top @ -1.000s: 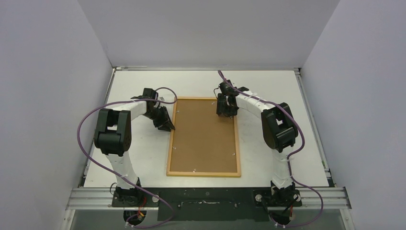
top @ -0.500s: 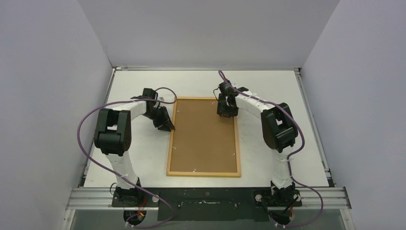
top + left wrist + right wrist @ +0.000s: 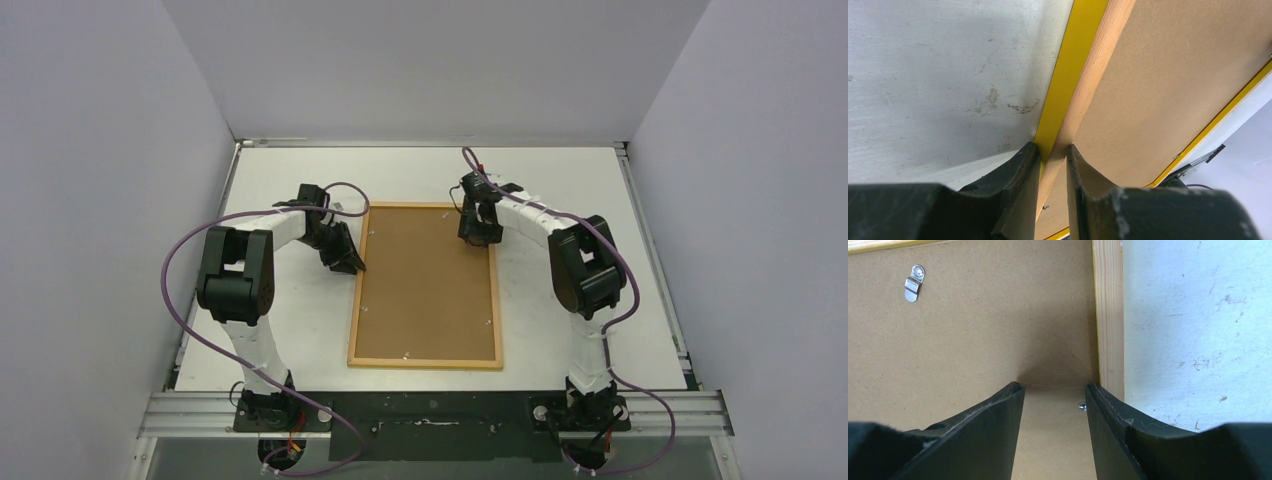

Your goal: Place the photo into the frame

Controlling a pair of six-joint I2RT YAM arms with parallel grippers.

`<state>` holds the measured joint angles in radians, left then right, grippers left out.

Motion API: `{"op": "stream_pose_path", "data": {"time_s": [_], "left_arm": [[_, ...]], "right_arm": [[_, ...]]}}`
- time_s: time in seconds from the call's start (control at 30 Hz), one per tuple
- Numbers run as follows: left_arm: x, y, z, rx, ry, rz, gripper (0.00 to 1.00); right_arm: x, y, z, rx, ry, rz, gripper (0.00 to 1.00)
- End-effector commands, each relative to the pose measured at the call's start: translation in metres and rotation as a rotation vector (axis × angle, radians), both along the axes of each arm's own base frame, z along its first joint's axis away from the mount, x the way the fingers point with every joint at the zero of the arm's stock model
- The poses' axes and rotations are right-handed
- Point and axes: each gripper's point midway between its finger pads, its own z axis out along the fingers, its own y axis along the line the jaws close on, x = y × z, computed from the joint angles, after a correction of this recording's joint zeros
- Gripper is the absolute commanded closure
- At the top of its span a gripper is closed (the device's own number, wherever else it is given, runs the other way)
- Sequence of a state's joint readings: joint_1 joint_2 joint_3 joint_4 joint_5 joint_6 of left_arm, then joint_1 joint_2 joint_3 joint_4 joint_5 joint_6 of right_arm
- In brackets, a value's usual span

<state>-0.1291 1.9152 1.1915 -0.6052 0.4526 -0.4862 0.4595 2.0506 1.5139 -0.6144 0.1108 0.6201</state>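
Observation:
The frame (image 3: 357, 305) lies face down in the middle of the table, its light wooden back edges up. A brown backing board (image 3: 425, 290) fills it. The photo is hidden. My left gripper (image 3: 354, 265) is shut on the frame's left rail near the middle. In the left wrist view its fingers (image 3: 1023, 170) pinch the wooden rail (image 3: 1093, 75), with the yellow front border (image 3: 1073, 60) showing beside it. My right gripper (image 3: 478, 237) hovers open over the board by the frame's far right corner. In the right wrist view the right gripper (image 3: 1054, 387) has only board between its fingers, just left of the frame's right rail (image 3: 1108, 315).
A metal hanger clip (image 3: 913, 282) sits on the backing board (image 3: 988, 330), and a small metal tab (image 3: 1081, 406) sticks out by the right rail. Small tabs dot the frame's inner edges. White table (image 3: 580, 190) surrounds the frame, with walls on three sides.
The right gripper has shifted slightly to the right over the board, toward the frame's right rail. The left arm and the frame have not moved.

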Motion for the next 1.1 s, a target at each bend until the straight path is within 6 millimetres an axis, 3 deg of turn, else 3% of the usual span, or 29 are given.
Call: {"op": "stream_pose_path", "data": {"time_s": [0.0,0.27,0.57,0.83,1.07], "left_arm": [[-0.014,0.015,-0.028,0.083,0.077,0.017,0.90],[-0.013,0.013,-0.028,0.070,0.079,0.019,0.90],[-0.009,0.012,-0.022,0.058,0.059,0.024,0.87],[0.029,0.005,0.011,-0.009,-0.074,0.032,0.62],[0.069,0.005,0.033,-0.010,-0.183,0.009,0.53]], "right_arm": [[-0.021,-0.020,0.002,-0.032,0.050,-0.041,0.50],[-0.023,-0.004,0.004,0.056,0.041,0.012,0.50],[0.004,0.013,0.046,0.132,-0.090,0.055,0.50],[0.024,0.024,0.080,0.176,-0.189,0.062,0.49],[0.026,0.046,0.078,0.255,-0.187,0.084,0.48]]}}
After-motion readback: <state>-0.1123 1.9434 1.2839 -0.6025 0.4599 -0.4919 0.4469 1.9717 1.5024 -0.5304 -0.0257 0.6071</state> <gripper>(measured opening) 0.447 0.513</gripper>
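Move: On the frame's left rail, the left hand has the wood between its fingers; the left clip lies about 8 cm ahead and 2 cm right of it, and the far-left corner some 15 cm ahead and 1 cm right, all near fingertip height. From the right hand, the far clip is roughly 6 cm ahead and 7 cm left, the right clip about 2 cm right and 1 cm back, and the far-right corner 8 cm ahead and 3 cm right, all about 1 cm lower. Lifting away from the right clip after a slow start, the right hand rises about 4 cm while going some 2.5 cm left and a little forward, towards the far clip, tilting about 10 degrees so its left side comes up, fingers still half open. Late on, the left hand opens, lets go of the left rail and moves about 3 cm forward along it towards the left clip, rising slightly. ##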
